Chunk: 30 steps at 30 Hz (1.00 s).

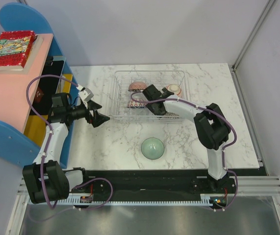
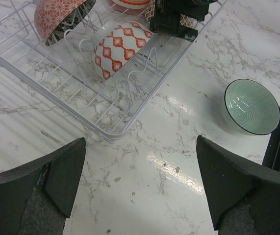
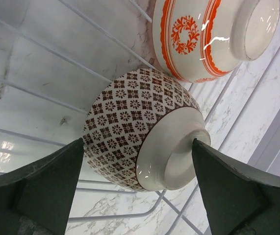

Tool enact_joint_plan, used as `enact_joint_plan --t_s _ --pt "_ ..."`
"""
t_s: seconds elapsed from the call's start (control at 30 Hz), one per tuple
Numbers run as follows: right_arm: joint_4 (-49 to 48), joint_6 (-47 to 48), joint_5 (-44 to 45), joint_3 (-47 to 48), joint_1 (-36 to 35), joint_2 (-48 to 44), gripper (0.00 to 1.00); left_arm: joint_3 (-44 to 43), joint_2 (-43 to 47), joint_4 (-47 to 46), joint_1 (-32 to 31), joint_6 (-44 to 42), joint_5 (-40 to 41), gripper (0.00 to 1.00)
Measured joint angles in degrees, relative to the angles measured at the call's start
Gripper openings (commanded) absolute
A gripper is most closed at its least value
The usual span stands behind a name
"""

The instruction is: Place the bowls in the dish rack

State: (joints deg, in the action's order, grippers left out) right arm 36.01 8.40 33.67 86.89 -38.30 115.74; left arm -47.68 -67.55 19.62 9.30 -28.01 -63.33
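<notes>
The clear dish rack [image 1: 149, 72] stands at the back middle of the marble table. In the right wrist view a brown lattice bowl [image 3: 130, 117] leans on its side on the rack wires [image 3: 41, 49], beside a white bowl with orange bands [image 3: 203, 39]. My right gripper [image 3: 138, 142] is open and straddles the lattice bowl, its fingertips close to the bowl's side and foot. An orange-and-white lattice bowl [image 2: 120, 49] and a red floral bowl [image 2: 56, 17] also stand in the rack. A mint-green bowl [image 1: 153, 148] sits upright on the table. My left gripper [image 2: 140, 142] hovers open and empty left of the rack.
A blue and pink shelf [image 1: 12, 98] with a red book [image 1: 11, 49] stands along the left side, close behind the left arm. A black rail [image 1: 144, 178] runs along the table's near edge. White walls close in the back and the right.
</notes>
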Motion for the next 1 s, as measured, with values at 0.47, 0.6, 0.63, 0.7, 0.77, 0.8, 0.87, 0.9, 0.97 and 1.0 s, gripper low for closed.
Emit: enact_joint_plan --t_s 0.47,0.6,0.63,0.7,0.77,0.8,0.87,0.9,0.97,1.0 --pt "8.5 0.0 -12.9 7.1 -1.2 -4.2 0.97 0.1 0.1 0.0 0.0 0.0 0.0 1.0" --pt "8.6 0.0 -12.7 9.2 -0.6 -4.7 0.85 0.1 0.3 0.0 0.0 0.0 0.0 1.0" --pt "8.3 -0.1 -12.5 9.4 -0.1 -4.7 0.81 0.1 0.3 0.0 0.0 0.0 0.0 1.0" --pt "7.9 0.0 -11.5 9.4 0.9 -4.6 0.65 0.1 0.4 0.0 0.0 0.0 0.0 1.0" --pt "6.8 0.1 -10.4 9.4 2.3 -4.5 0.54 0.2 0.5 0.0 0.0 0.0 0.0 1.0" --pt "6.2 0.1 -9.9 9.4 2.8 -4.3 0.45 0.2 0.5 0.0 0.0 0.0 0.0 1.0" --pt "5.0 0.2 -9.3 9.4 3.8 -3.7 0.39 0.2 0.5 0.0 0.0 0.0 0.0 1.0" --pt "4.6 0.1 -9.2 9.4 4.2 -3.3 0.3 0.2 0.5 0.0 0.0 0.0 0.0 1.0" --pt "3.8 0.1 -9.4 9.0 4.6 -2.4 0.27 0.2 0.5 0.0 0.0 0.0 0.0 1.0" --pt "3.6 0.1 -9.7 8.7 4.6 -2.2 0.25 0.2 0.5 0.0 0.0 -0.1 0.0 1.0"
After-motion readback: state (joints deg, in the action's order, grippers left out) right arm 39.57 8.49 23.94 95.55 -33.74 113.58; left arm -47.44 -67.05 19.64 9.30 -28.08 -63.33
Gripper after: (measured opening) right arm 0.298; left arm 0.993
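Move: Your right gripper is open right at the dark-patterned bowl in the rack, whose middle lies about 3 cm ahead, 1 cm right and 3 cm below. At about that same height, the orange-banded bowl is some 11 cm ahead and 2 cm right, the red-diamond bowl 6 cm ahead and 15 cm left. The green bowl stands on the table, 14 cm back, 8 cm left. From the left hand, the dark-patterned bowl is roughly 5 cm ahead, 29 cm right, 15 cm down. Draw the open right gripper off the dark-patterned bowl, up about 6 cm and left about 4 cm, easing back a little at first and rolling its left side up some 10 degrees. Then swing it forward about 5 cm and back to the right above that bowl, towards the orange-banded one, closing the empty fingers most of the way and starting to sink. ##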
